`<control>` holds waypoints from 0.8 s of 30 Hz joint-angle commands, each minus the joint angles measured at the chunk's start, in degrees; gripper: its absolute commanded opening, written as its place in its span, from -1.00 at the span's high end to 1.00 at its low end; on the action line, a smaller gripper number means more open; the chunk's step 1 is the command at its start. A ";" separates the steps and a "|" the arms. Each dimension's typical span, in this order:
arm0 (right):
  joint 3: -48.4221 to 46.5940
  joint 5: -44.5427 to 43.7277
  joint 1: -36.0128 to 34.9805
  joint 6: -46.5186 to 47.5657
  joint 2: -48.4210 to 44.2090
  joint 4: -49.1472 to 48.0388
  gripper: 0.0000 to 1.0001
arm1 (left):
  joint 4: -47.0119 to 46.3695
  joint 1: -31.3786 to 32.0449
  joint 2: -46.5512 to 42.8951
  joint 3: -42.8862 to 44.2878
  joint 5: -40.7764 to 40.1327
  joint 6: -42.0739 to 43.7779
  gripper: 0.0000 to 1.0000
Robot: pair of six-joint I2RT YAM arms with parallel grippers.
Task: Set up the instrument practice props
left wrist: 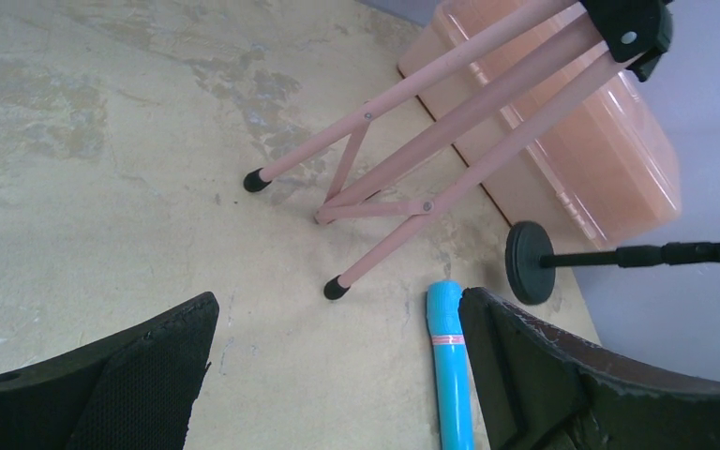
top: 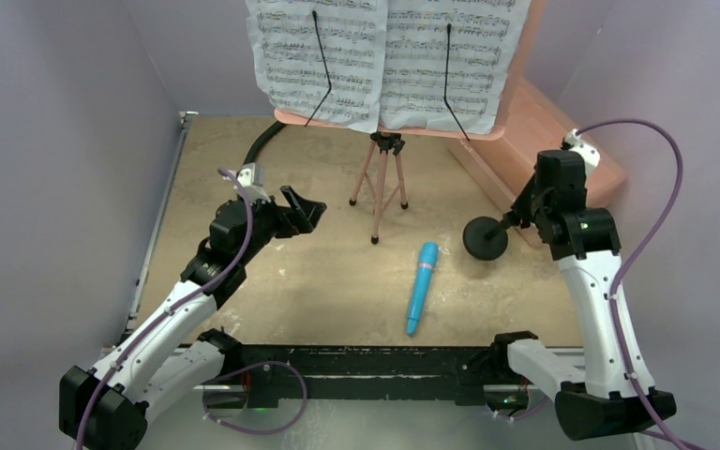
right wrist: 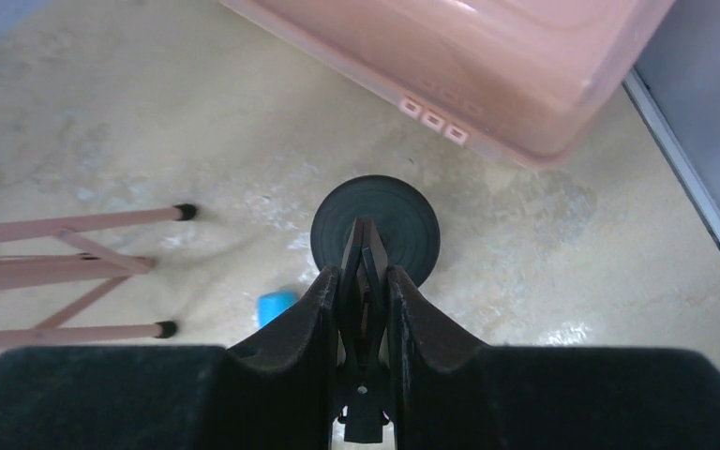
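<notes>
The pink music stand [top: 382,183] stands on its tripod legs at the back centre, with two white sheet-music pages [top: 319,56] [top: 450,61] on its tray. On the table in front of it lies the blue microphone [top: 422,286] [left wrist: 450,366] [right wrist: 277,305]. My right gripper [top: 525,214] [right wrist: 366,277] is shut on the top clip of the black mic stand [top: 485,238] [right wrist: 412,230] [left wrist: 528,262], which hangs tipped sideways above the table, round base towards the left. My left gripper [top: 305,211] [left wrist: 337,309] hovers open and holds nothing, left of the tripod legs [left wrist: 450,122] and the microphone.
A large translucent pink box [top: 544,141] [right wrist: 469,56] [left wrist: 609,159] lies along the right wall behind the mic stand. A curved black hose [top: 261,142] lies at the back left. Purple walls close in both sides.
</notes>
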State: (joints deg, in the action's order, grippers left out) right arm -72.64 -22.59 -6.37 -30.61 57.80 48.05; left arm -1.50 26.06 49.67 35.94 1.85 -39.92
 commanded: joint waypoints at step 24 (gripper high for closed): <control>4.22 42.70 -0.84 -13.98 0.22 -7.75 1.00 | -13.23 0.35 2.01 -0.16 13.01 -0.42 -0.98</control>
State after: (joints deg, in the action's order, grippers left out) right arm -68.62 13.76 -6.48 -41.32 59.11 47.72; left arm -11.55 26.09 51.79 35.88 13.52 -39.92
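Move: The black stand, already held clear of the table, is being carried towards the blue microphone, whose middle lies about 23 cm left, 8 cm back and 27 cm below the right hand. The tripod feet are roughly 34 cm left and 11 cm ahead of that hand; the pink case is 22 cm ahead, 4 cm right. From the left hand the blue microphone is some 29 cm right, 8 cm back and 21 cm down. The black stand, still pinched by its pole in the right hand, swings left base-first to the blue microphone: that hand travels about 12 cm left, rising some 5 cm, then sinking past its starting height, while it rolls its left side up about 30 degrees and turns counter-clockwise. The left hand, open and empty, eases about 3 cm right and up, turning slightly clockwise. ##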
